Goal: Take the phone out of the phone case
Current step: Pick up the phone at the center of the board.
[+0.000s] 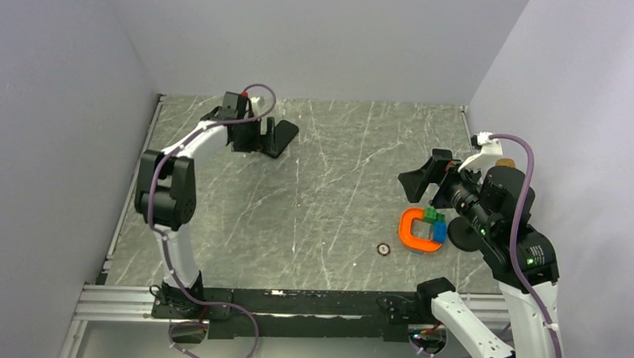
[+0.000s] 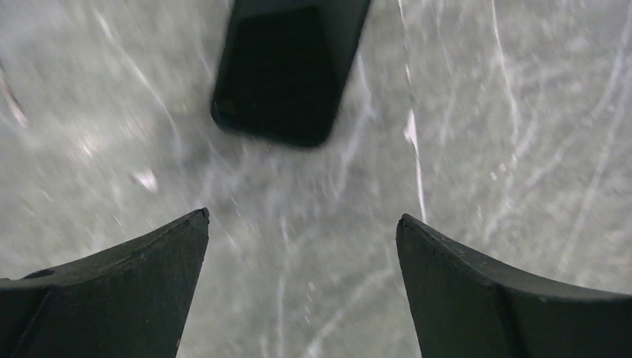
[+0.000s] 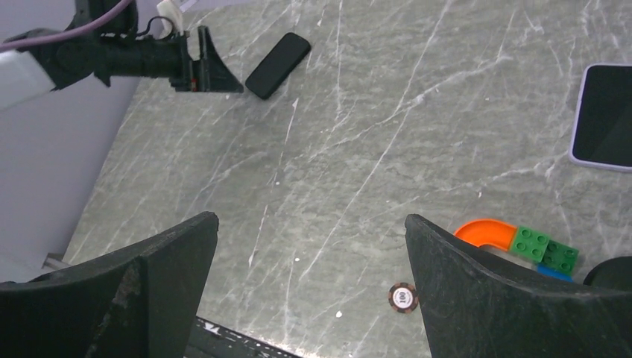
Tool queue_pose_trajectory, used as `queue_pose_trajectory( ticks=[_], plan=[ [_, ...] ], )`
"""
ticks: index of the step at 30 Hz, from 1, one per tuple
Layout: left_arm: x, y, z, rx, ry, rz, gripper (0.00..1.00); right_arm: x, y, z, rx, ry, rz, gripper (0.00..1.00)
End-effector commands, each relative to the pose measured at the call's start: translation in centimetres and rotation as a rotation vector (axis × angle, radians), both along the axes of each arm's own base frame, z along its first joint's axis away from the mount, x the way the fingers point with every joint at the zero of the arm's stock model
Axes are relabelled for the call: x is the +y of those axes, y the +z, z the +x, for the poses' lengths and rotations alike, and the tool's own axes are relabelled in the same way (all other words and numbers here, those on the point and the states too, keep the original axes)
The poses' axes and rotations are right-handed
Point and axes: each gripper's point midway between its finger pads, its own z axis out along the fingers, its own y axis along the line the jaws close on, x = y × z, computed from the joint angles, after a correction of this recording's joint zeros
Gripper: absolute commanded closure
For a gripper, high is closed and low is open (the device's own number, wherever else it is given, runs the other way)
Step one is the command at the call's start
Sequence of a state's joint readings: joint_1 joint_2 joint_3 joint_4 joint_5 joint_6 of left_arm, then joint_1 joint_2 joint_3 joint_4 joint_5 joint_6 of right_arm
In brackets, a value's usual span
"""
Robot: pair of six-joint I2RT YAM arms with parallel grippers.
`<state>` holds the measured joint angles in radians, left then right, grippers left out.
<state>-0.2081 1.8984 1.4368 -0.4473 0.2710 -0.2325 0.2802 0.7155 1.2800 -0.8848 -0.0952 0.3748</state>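
A black flat slab with rounded corners, which reads as the phone case [image 1: 281, 136], lies at the far left of the table. In the left wrist view the case [image 2: 291, 71] sits just ahead of my left gripper [image 2: 302, 224], blurred. That gripper [image 1: 250, 135] is open and empty, right beside the case. A phone [image 3: 605, 115] with a dark screen and a pale lilac rim lies apart at the right edge of the right wrist view; the right arm hides it in the top view. My right gripper [image 1: 424, 173] hangs open and empty above the table's right side, its fingers [image 3: 477, 291] spread wide.
An orange U-shaped piece [image 1: 415, 234] with green and blue bricks [image 1: 435, 221] lies below the right gripper. A small poker chip [image 1: 384, 249] lies left of it. A black round object [image 1: 463, 234] sits by the right arm. Grey walls close in three sides.
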Motion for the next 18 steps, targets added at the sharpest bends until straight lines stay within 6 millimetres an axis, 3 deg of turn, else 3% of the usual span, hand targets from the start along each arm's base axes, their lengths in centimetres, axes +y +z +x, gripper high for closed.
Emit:
queue_pose_trajectory(
  ticks=[1,5,11,18],
  plan=[
    [1.6,1.1,4.9,-0.088,-0.076,0.165,0.01,-0.2,3.7,0.5,-0.130,-0.006,0.006,0.00],
    [1.0,-0.3,7.5,-0.049,-0.157,0.185,0.01,-0.2,5.2,0.3,-0.186,0.001,0.017,0.00],
    [0.6,-1.4,10.2,-0.033,-0.120,0.097,0.01,-0.6,6.3,-0.1,-0.235,-0.016,0.024,0.00],
    [-1.3,-3.6,9.2,0.041,-0.124,0.009,0.01,0.0,5.4,0.1,-0.206,0.003,0.055,0.00]
  ],
)
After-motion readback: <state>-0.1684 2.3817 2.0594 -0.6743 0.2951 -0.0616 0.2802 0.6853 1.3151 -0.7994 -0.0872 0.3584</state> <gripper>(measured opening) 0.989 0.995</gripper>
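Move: The phone lies flat about 15 cm ahead of the left gripper, some 6 cm to its right and roughly 9 cm below, with its far end slanting to the right. The table around it is bare. From the right gripper the phone is about 39 cm ahead, 30 cm to the left and 35 cm below. Carry the open left gripper forward about 10 cm, nearly level, towards the phone, turning it only slightly clockwise; then stop going forward and sink about 4.5 cm to just short of the phone's near end, fingers still wide apart and not yet on the phone. Meanwhile lift the right gripper about 4 cm, tipping it up some 10 degrees. ##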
